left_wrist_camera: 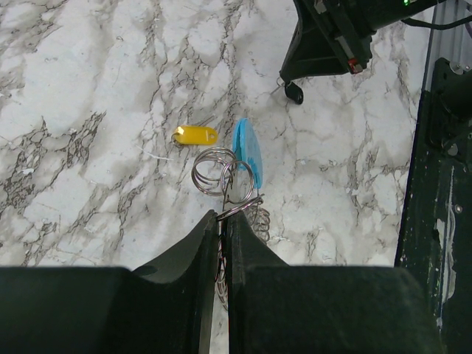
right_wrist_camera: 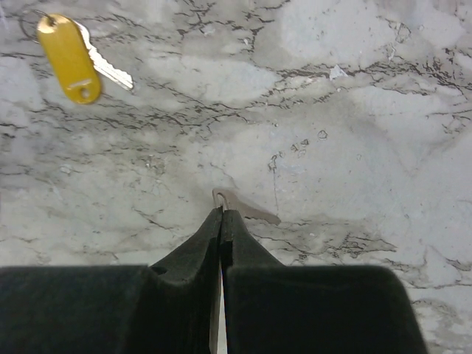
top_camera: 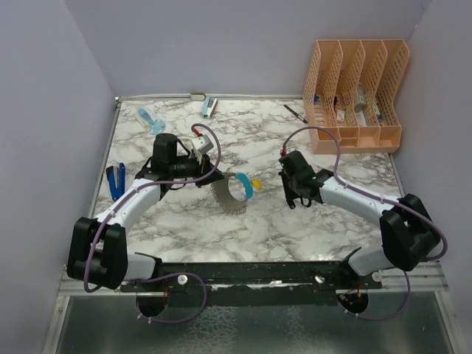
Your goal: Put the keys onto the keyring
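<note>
The keyring (top_camera: 227, 198) is a gray ribbed loop with a light-blue section (top_camera: 246, 187), at the table's middle. My left gripper (top_camera: 215, 177) is shut on its wire ring (left_wrist_camera: 237, 206), whose coils (left_wrist_camera: 210, 169) and blue tag (left_wrist_camera: 247, 151) stick out past the tips. The yellow key (top_camera: 257, 182) lies loose on the marble just beyond the ring (left_wrist_camera: 195, 135) and shows at the right wrist view's top left (right_wrist_camera: 70, 57). My right gripper (top_camera: 293, 200) points down at the table, shut on the black key (left_wrist_camera: 293, 92); its metal blade (right_wrist_camera: 247, 208) pokes out at the tips.
An orange file organizer (top_camera: 354, 88) stands at the back right, a black pen (top_camera: 295, 113) beside it. A blue-handled tool (top_camera: 116, 181) lies at the left edge. A small blue item (top_camera: 151, 119) and a stapler-like thing (top_camera: 209, 107) sit near the back wall.
</note>
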Robot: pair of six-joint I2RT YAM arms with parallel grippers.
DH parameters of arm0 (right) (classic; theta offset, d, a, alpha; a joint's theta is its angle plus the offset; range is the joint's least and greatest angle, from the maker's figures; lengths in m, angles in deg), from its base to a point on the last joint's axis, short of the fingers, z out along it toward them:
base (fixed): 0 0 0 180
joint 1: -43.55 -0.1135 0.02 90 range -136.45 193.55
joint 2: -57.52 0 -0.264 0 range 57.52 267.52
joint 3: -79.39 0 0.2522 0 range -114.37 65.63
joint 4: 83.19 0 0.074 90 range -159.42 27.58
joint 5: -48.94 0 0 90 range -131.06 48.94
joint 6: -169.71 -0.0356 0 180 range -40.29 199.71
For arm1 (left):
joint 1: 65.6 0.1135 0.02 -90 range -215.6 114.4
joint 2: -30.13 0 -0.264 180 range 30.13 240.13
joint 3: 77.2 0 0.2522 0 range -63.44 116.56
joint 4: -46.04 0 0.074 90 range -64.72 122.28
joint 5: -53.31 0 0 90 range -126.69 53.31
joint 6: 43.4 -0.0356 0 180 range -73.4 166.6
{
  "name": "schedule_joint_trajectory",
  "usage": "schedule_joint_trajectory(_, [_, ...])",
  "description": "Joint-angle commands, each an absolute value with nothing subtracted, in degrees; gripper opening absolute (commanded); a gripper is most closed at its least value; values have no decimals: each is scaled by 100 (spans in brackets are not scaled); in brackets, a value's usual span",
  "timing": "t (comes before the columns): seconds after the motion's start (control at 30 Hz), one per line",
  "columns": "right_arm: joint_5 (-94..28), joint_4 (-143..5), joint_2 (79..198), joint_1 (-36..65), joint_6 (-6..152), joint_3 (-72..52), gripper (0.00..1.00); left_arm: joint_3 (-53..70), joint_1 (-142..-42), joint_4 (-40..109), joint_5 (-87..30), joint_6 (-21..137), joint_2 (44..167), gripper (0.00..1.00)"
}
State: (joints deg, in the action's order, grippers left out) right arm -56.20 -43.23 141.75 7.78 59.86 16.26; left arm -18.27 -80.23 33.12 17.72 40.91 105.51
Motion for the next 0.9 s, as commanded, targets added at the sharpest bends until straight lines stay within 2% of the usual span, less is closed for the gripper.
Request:
schedule_joint_trajectory(0.0, [-5133, -4666, 13871, 813, 5917, 1500, 1, -1895, -7993, 3505, 1968, 4153, 10565, 0])
schedule_joint_trajectory(0.33, [-4069, -5265, 12712, 812, 6086, 1860, 1, -1900, -7992, 3517, 1931, 4164, 10564, 0])
schedule_joint_trajectory(0.53, [-3431, -5147, 11999, 808, 6184, 1743, 1, -1909, -7988, 3526, 1858, 4114, 10512, 0])
schedule_joint_trajectory(0.87, [-2399, -5310, 11928, 711, 5801, 1179, 1, -1897, -7997, 3542, 1873, 4140, 10485, 0])
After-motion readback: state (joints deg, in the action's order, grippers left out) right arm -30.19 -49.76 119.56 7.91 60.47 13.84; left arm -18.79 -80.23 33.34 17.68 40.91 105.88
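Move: The right hand, already holding the bunch of keys just over the table, is bound for the metal rings in the left fingers, about 18 cm to its left, 1 cm ahead and 11 cm above it. The yellow tag lies on the table some 10 cm left, 7 cm ahead and 4 cm below; the blue handle is about 13 cm left, 3 cm ahead and 4 cm up. From the left hand, the rings stick out roughly 3 cm to the right and 1 cm ahead, level with it. Up and leftward goes the right hand, rising about 15 cm and crossing some 8 cm towards the rings, easing back slightly late on. Its wrist rolls some 35 degrees as it climbs, swinging the fingertips from steeply down round towards the left hand; the shut fingers keep their hold on the keys. The left hand stays put, still gripping the rings. ##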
